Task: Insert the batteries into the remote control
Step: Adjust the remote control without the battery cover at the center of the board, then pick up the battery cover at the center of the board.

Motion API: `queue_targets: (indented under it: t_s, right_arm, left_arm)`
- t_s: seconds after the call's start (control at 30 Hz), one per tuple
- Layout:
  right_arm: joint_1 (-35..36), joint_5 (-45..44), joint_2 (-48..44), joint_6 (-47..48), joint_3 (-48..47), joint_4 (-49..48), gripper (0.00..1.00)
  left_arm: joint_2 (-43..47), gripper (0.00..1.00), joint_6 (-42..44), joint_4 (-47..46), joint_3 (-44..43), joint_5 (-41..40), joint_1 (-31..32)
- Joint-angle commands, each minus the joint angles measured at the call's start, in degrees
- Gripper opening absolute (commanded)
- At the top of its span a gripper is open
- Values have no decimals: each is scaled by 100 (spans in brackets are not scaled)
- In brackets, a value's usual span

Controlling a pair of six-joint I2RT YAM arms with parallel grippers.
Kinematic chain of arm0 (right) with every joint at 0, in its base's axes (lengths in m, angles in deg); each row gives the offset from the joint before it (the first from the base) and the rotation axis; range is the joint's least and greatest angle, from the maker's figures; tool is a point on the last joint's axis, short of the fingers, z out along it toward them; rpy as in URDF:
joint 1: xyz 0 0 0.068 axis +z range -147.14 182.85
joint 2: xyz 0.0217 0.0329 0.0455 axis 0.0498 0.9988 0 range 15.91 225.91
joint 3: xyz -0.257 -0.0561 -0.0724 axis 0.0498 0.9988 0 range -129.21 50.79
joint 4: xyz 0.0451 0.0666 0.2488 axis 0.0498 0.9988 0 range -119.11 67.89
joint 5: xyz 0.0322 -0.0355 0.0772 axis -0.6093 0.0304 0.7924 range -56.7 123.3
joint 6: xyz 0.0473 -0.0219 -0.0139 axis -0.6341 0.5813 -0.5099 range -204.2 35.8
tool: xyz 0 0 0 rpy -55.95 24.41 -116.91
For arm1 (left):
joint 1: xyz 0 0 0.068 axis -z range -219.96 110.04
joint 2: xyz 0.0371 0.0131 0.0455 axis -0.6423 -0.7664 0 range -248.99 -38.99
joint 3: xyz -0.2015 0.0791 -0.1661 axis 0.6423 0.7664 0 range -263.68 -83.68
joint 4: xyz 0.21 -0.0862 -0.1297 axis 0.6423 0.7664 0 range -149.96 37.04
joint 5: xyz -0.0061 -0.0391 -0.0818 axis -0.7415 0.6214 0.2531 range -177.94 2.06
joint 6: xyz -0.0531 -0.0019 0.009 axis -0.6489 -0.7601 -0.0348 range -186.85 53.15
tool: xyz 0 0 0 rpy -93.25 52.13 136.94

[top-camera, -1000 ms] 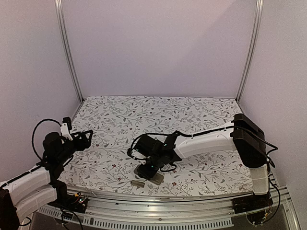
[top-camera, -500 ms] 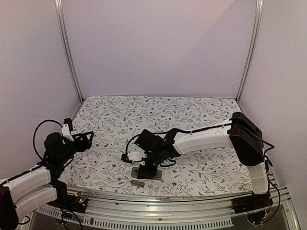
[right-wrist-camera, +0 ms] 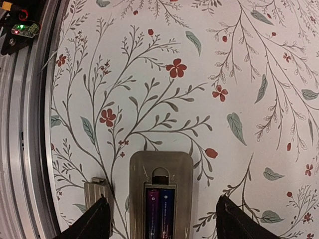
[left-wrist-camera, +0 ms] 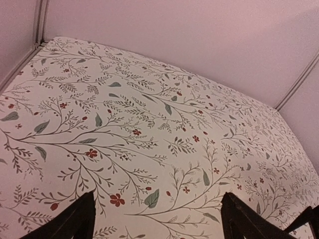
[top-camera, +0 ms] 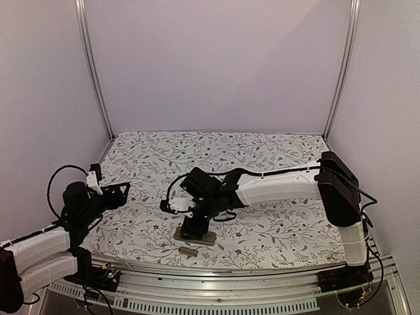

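The remote control (right-wrist-camera: 160, 167) lies back-up on the flowered table, its greyish-tan back facing the right wrist view. Two batteries (right-wrist-camera: 159, 209), one purple and one blue, sit side by side in its recess. My right gripper (right-wrist-camera: 162, 219) hangs straight above it, open, a finger on each side and touching nothing. From the top view the remote control (top-camera: 205, 239) sits near the table's front edge, partly under the right gripper (top-camera: 192, 228). My left gripper (top-camera: 119, 194) hovers open at the far left, and the left gripper (left-wrist-camera: 157, 221) has only tablecloth between its fingers.
A small tan battery cover (right-wrist-camera: 95, 194) lies just left of the remote; in the top view the cover (top-camera: 189, 250) is at the table's front edge. The metal rail (right-wrist-camera: 25, 124) with a lit circuit board (right-wrist-camera: 21, 27) runs right beside it.
My right gripper has spread its jaws wider and swung a little to the left over the remote. The left arm has barely moved.
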Motion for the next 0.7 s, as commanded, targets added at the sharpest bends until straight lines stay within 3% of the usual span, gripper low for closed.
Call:
queue_targets:
  t_s: [0.0,0.13,0.3,0.43,0.67]
  right_arm:
    - [321,-327,-583,-504,28,8,68]
    - [589,-272,-678,-1148,346,-30,53]
    - [693,-673,-464,-2003,-46,277,52]
    - [779,-844,-145,-2217,-564,817,51]
    - [845,-726,137,-2248,-623,1069,49]
  left_arm:
    - [51,87,-9,-30,67,-52,86]
    - [57,86,7,-23,67,-57,72]
    - [-7,86,2,-11,67,-47,108]
    - [-20,86,-24,-10,67,-43,121]
    - [-20,86,-12,-12,67,-60,121]
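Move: The battery cover lies about 5 cm back and 1 cm to the left of the right hand, some 4 cm below it. The remote control with its two batteries lies right under that hand, level with it fore and aft, its middle about 1 cm to the right and 3 cm down. From the left hand, the battery cover is about 15 cm back, 19 cm to the right and 11 cm lower. Up and then back, the right hand clears the already released remote control by about 4 cm and swings some 5 cm towards the robot, drifting slightly left, until it hangs over the battery cover and begins to sink. On the way its wrist turns clockwise by about 15 degrees and its fingers narrow to about half open, touching nothing. ##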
